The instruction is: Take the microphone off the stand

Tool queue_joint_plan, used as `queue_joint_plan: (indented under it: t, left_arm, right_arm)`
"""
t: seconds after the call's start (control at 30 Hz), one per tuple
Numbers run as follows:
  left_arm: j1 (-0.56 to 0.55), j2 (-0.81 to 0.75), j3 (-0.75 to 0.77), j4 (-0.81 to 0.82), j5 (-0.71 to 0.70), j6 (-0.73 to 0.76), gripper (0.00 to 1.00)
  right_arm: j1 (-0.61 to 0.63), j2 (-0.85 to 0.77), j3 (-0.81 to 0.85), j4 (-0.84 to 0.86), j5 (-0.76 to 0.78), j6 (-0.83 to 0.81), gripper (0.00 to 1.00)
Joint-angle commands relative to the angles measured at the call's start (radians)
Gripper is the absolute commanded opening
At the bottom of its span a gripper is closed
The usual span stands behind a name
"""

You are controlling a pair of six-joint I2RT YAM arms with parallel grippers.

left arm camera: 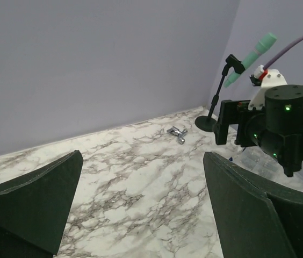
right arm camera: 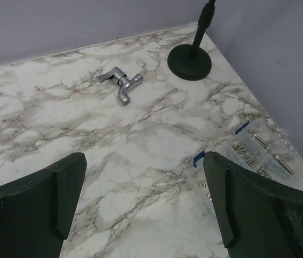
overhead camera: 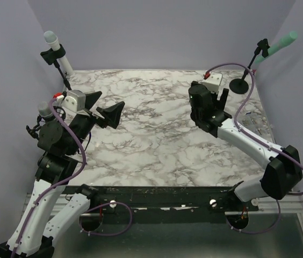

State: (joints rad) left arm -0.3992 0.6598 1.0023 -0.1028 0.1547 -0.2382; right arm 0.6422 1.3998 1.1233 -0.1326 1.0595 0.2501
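Observation:
A mint-green microphone [overhead camera: 279,43] sits tilted in the clip of a black stand with a round base [overhead camera: 241,85] at the far right corner. It also shows in the left wrist view [left arm camera: 251,54]. A white microphone [overhead camera: 56,49] sits in a second black stand at the far left. My right gripper [overhead camera: 219,95] is open and empty, well above the table just left of the round base [right arm camera: 189,62]. My left gripper [overhead camera: 110,103] is open and empty above the table's left side, pointing right. Both wrist views show nothing held between the jaws.
A small chrome fitting [right arm camera: 120,86] lies on the marble near the stand base, also seen in the left wrist view [left arm camera: 177,134]. A clear box of screws [right arm camera: 259,153] lies by the right wall. A third grey-headed microphone [overhead camera: 43,109] stands beside my left arm. Purple walls enclose the table.

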Motion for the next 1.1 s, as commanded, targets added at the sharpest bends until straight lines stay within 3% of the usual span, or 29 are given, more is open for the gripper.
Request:
queue_joint_plan:
  t: [0.0,0.27,0.7,1.07]
  left_arm:
    - [-0.007,-0.022,0.012,0.016,0.027,-0.014,0.99]
    - [-0.007,-0.034,-0.001,0.024,-0.001,-0.009,0.99]
    - [-0.012,-0.048,-0.013,0.035,-0.023,-0.016,0.99]
    - [-0.014,-0.038,-0.016,0.035,-0.041,-0.013,0.99]
  right_arm:
    - [-0.082,0.082,0.084,0.155,0.014,-0.003,1.0]
    - [-0.257,0.243,0.156,0.317,-0.044,-0.022,1.0]
    - [-0.502,0.581,0.199,0.872,-0.142,-0.216,1.0]
    - [-0.609,0.867,0.463,0.898,-0.212,-0.239,1.0]
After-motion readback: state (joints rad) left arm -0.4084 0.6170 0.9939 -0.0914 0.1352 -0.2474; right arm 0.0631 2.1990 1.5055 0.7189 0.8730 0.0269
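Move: The green microphone in its stand lies about 30 cm ahead of my right hand, 32 cm to its right and some 8 cm above it; from my left hand it's roughly 45 cm ahead, 68 cm right and 8 cm lower. From my right hand, the stand's base is about 29 cm ahead, 27 cm right; the metal tap 27 cm ahead, 9 cm right; the clear screw box 7 cm ahead, 19 cm right, all some 25 cm below. I sweep my right hand out towards the microphone stand, forward at first, then slanting right as well, about 20 cm each way, and sink some 8 cm, mostly in the second half. Meanwhile I swing the wrist some 20 degrees clockwise and tip the fingers up to about level, keeping them wide open and pointed at the pole, without reaching it. ##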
